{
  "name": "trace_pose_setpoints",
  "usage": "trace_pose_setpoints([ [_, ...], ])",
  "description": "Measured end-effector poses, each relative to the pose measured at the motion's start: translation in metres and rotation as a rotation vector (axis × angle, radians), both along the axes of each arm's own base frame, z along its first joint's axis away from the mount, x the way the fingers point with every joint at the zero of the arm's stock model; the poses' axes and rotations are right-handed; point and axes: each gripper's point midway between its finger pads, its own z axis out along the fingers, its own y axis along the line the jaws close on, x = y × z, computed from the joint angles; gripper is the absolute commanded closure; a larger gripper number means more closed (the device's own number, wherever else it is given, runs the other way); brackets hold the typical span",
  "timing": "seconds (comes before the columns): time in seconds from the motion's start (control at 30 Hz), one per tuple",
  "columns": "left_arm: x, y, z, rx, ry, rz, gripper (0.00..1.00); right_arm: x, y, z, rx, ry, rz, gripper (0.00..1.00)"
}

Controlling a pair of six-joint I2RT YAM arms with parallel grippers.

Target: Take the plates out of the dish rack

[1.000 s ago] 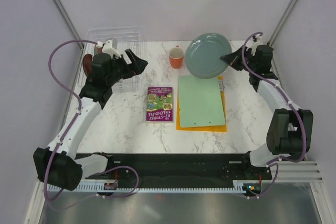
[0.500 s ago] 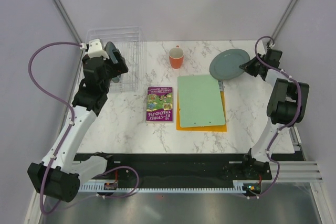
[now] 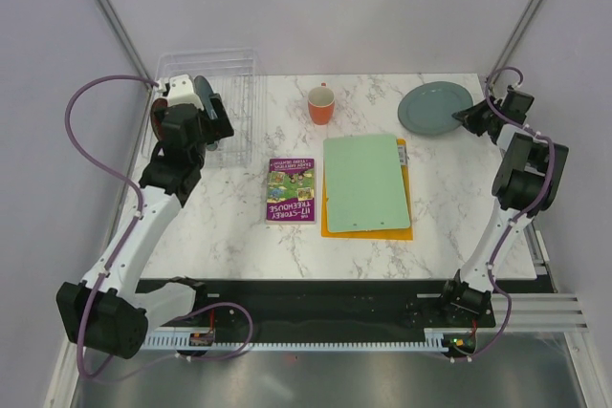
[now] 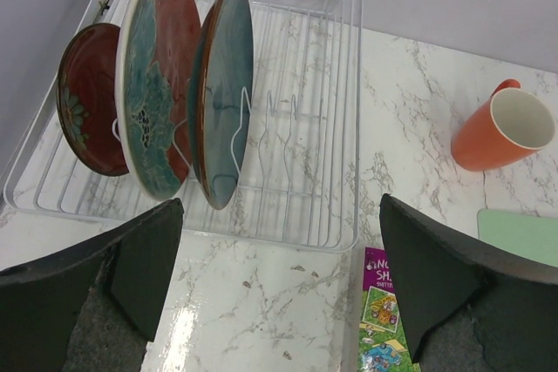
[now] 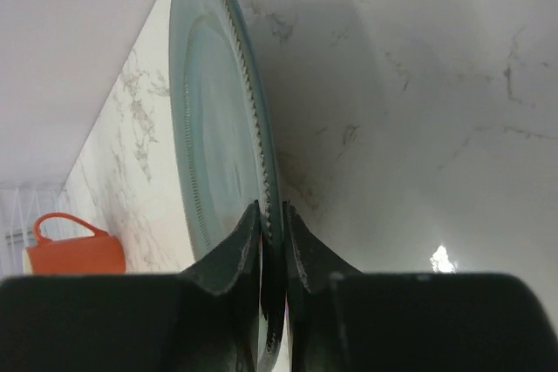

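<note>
The clear dish rack (image 4: pixel 347 119) holds three plates on edge: a small red plate (image 4: pixel 87 98), a teal plate with red patches (image 4: pixel 157 84) and a brown-rimmed blue-gray plate (image 4: pixel 225 93). My left gripper (image 4: pixel 279 250) hangs wide open just in front of the rack (image 3: pixel 234 69), with nothing between its fingers (image 4: pixel 131 276). A plain grey-green plate (image 3: pixel 435 108) lies low at the table's back right corner. My right gripper (image 3: pixel 469 117) is shut on that plate's rim (image 5: pixel 218 128), one jaw on each face. I cannot tell whether the plate rests on the marble.
An orange cup (image 3: pixel 321 104) stands at the back middle. A purple book (image 3: pixel 292 189) lies beside a green board (image 3: pixel 364 183) that sits on an orange sheet (image 3: pixel 330 226). Walls close in behind and on both sides.
My right arm has carried the grey-green plate right and down to the back right corner, tilting it flat. My left gripper has swung left over the rack and stayed open.
</note>
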Motion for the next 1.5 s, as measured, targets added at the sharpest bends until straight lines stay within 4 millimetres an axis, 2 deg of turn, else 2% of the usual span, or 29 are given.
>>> trace_pose_setpoints([
  [0.07,0.002,0.001,-0.003,0.003,0.008,0.006,0.00,0.002,-0.002,-0.006,0.008,0.002,-0.002,0.58],
  [0.13,0.002,0.002,-0.005,0.005,0.014,0.009,0.00,0.001,-0.003,-0.015,0.007,0.021,-0.007,0.71],
  [0.17,0.003,0.001,-0.006,0.005,0.015,0.009,0.00,0.000,-0.004,-0.022,0.005,0.034,-0.010,0.67],
  [0.2,0.003,0.002,-0.006,0.006,0.016,0.009,0.00,-0.001,-0.004,-0.027,0.007,0.045,-0.010,0.50],
  [0.23,0.003,0.002,-0.006,0.006,0.016,0.009,0.00,-0.001,-0.003,-0.031,0.018,0.051,-0.012,0.36],
  [0.3,0.003,0.002,-0.006,0.005,0.016,0.009,0.00,-0.001,-0.001,-0.033,0.035,0.053,-0.011,0.42],
  [0.33,0.003,0.002,-0.006,0.006,0.016,0.010,0.00,0.002,-0.003,-0.028,0.018,0.040,-0.007,0.40],
  [0.37,0.003,0.002,-0.006,0.006,0.016,0.012,0.00,0.004,-0.005,-0.026,0.004,0.032,-0.005,0.28],
  [0.43,0.003,0.003,-0.006,0.008,0.016,0.018,0.00,0.003,-0.004,-0.026,0.001,0.035,-0.002,0.27],
  [0.5,0.003,0.004,-0.006,0.010,0.016,0.023,0.00,0.004,-0.007,-0.024,-0.026,0.033,-0.004,0.18],
  [0.53,0.003,0.006,-0.006,0.012,0.016,0.030,0.00,0.003,-0.007,-0.025,-0.030,0.038,-0.005,0.04],
  [0.67,0.007,0.018,-0.014,0.033,0.040,0.068,0.00,-0.002,-0.011,-0.014,-0.087,0.047,-0.020,0.02],
  [0.8,0.024,0.037,-0.033,0.055,0.101,0.119,0.00,-0.028,-0.017,-0.011,-0.161,0.115,-0.057,0.02],
  [0.93,0.044,0.054,-0.050,0.071,0.153,0.162,0.00,-0.057,-0.015,0.011,-0.230,0.140,-0.074,0.02],
  [1.0,0.054,0.059,-0.058,0.081,0.174,0.172,0.00,-0.066,-0.011,0.036,-0.271,0.107,-0.076,0.02],
  [1.1,0.068,0.061,-0.070,0.092,0.199,0.173,0.05,-0.072,0.005,0.084,-0.324,0.019,-0.059,0.02],
  [1.2,0.082,0.061,-0.078,0.101,0.208,0.171,0.12,-0.077,0.029,0.122,-0.362,-0.067,-0.024,0.02],
  [1.3,0.095,0.060,-0.083,0.109,0.205,0.170,0.28,-0.084,0.053,0.140,-0.377,-0.114,0.017,0.02],
  [1.33,0.100,0.060,-0.085,0.113,0.203,0.171,0.44,-0.087,0.059,0.142,-0.380,-0.120,0.029,0.02],
  [1.4,0.107,0.061,-0.089,0.123,0.204,0.171,0.55,-0.094,0.066,0.142,-0.384,-0.121,0.044,0.02],
  [1.43,0.110,0.062,-0.091,0.133,0.205,0.173,0.75,-0.096,0.068,0.141,-0.384,-0.118,0.048,0.02],
  [1.5,0.113,0.068,-0.093,0.167,0.211,0.202,0.90,-0.103,0.069,0.135,-0.388,-0.103,0.054,0.02],
])
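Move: The blue, brown-rimmed plate stands in the rack about 17 cm ahead of the open left gripper, 6 cm to its left and 14 cm below. The red-and-teal plate stands some 5 cm left of it, the small red plate about 10 cm left of it. The right gripper holds the grey-green plate by its rim, the plate's middle about 4 cm ahead, 10 cm left and 3 cm down; the mint board lies roughly 22 cm back and 33 cm left. Lower the right gripper about 3 cm, open it fully to let go of the grey-green plate, then draw back from the rim and climb, drifting left and rolling some 20 degrees. Meanwhile bring the left gripper forward about 11 cm, down and left into the rack, tipping slightly downward, and close its fingers around the brown-rimmed plate's rim. ##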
